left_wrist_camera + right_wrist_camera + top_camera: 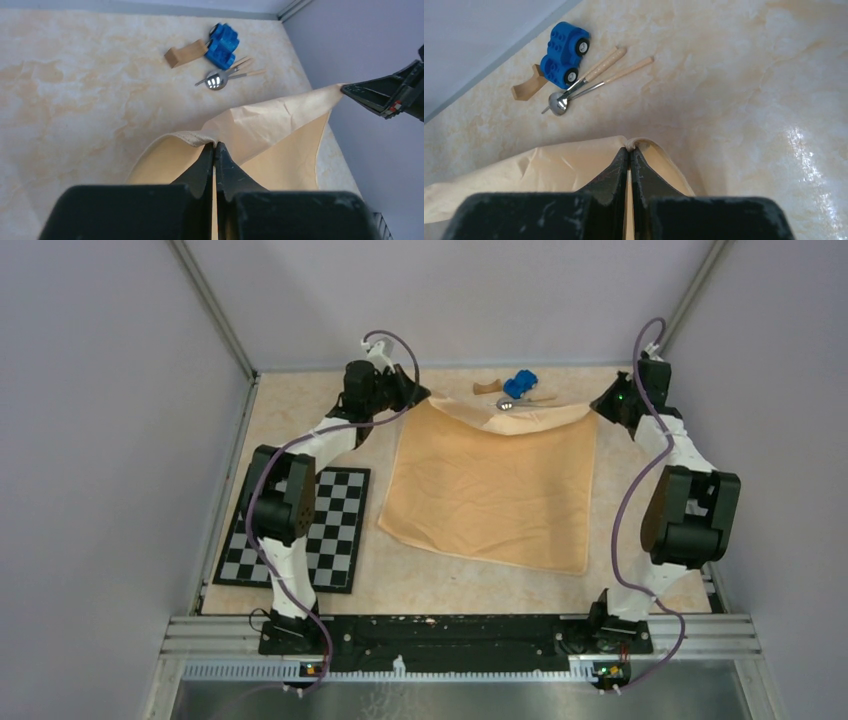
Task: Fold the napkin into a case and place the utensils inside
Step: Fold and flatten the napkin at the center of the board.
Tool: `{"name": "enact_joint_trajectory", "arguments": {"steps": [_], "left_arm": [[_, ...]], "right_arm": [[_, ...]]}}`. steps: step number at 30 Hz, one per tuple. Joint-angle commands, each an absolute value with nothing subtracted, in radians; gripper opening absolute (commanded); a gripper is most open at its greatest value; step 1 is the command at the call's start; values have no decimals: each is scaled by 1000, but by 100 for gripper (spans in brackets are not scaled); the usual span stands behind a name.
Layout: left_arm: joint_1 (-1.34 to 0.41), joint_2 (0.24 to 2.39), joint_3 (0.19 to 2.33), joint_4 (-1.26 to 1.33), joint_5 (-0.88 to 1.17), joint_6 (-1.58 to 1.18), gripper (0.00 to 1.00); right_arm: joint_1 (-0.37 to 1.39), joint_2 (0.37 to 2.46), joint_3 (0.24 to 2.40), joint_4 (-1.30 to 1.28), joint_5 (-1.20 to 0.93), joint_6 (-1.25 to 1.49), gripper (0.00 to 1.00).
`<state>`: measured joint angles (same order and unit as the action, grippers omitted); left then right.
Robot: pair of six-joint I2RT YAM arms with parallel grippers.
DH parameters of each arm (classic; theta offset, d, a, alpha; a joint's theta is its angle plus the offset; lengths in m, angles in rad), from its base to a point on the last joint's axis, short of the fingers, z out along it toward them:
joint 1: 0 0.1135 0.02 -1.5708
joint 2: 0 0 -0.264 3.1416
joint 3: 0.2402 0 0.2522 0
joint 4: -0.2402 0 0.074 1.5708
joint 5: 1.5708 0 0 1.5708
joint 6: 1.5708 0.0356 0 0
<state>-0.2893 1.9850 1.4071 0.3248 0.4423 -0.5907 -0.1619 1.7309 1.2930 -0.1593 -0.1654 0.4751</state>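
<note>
The peach-orange napkin (495, 488) lies spread in the middle of the table, its far edge lifted off the surface. My left gripper (424, 396) is shut on the napkin's far left corner (200, 138). My right gripper (598, 405) is shut on the far right corner (644, 145). The cloth sags between the two held corners. Beyond that raised edge the utensils (522, 401) lie on the table, a shiny spoon (558, 104) with pale handles (240, 69) beside it. No case shows; the napkin is a single open sheet.
A blue toy car (519, 385) and a brown wooden block (487, 388) sit by the utensils at the far wall. A black-and-white checkerboard mat (310, 530) lies left of the napkin, under the left arm. Walls close in the table on three sides.
</note>
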Motion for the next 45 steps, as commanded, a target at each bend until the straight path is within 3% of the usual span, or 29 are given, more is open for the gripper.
{"name": "enact_joint_trajectory", "arguments": {"steps": [1, 10, 14, 27, 35, 45], "left_arm": [[-284, 1939, 1477, 444, 495, -568, 0], [-284, 2073, 1651, 421, 557, -579, 0], [-283, 2057, 1634, 404, 555, -574, 0], [-267, 1725, 1235, -31, 504, -670, 0], [-270, 1529, 923, -76, 562, -638, 0], [-285, 1496, 749, -41, 592, -624, 0]], "right_arm": [[-183, 1700, 1402, -148, -171, 465, 0], [-192, 1800, 1487, -136, -202, 463, 0], [-193, 1814, 1489, -147, -232, 461, 0], [-194, 1502, 1236, -518, -202, 475, 0], [-194, 1263, 900, -625, -127, 489, 0], [-195, 1216, 748, -607, -91, 509, 0]]}}
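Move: Both hands hold the napkin's far hem. From the left hand, the near-left corner on the table is about 26 cm back, 11 cm left and 17 cm below; the chessboard's middle is another 20 cm left of that corner, level with it. From the right hand, the near-right corner is some 34 cm back, 2 cm left and 15 cm below; the utensils are about 12 cm ahead and 10 cm left, the blue toy 16 cm ahead and 13 cm left. Up and slightly forward first, left about 7 cm and right 4–5 cm high, then both hands sink and sweep back together, ending some 23 cm nearer the base and about 10 cm lower than they began. They keep their closed pinch on the hem corners, carry them over the napkin towards its near edge, and tip fingers down by 30–35 degrees; the left also drifts 5 cm left. ##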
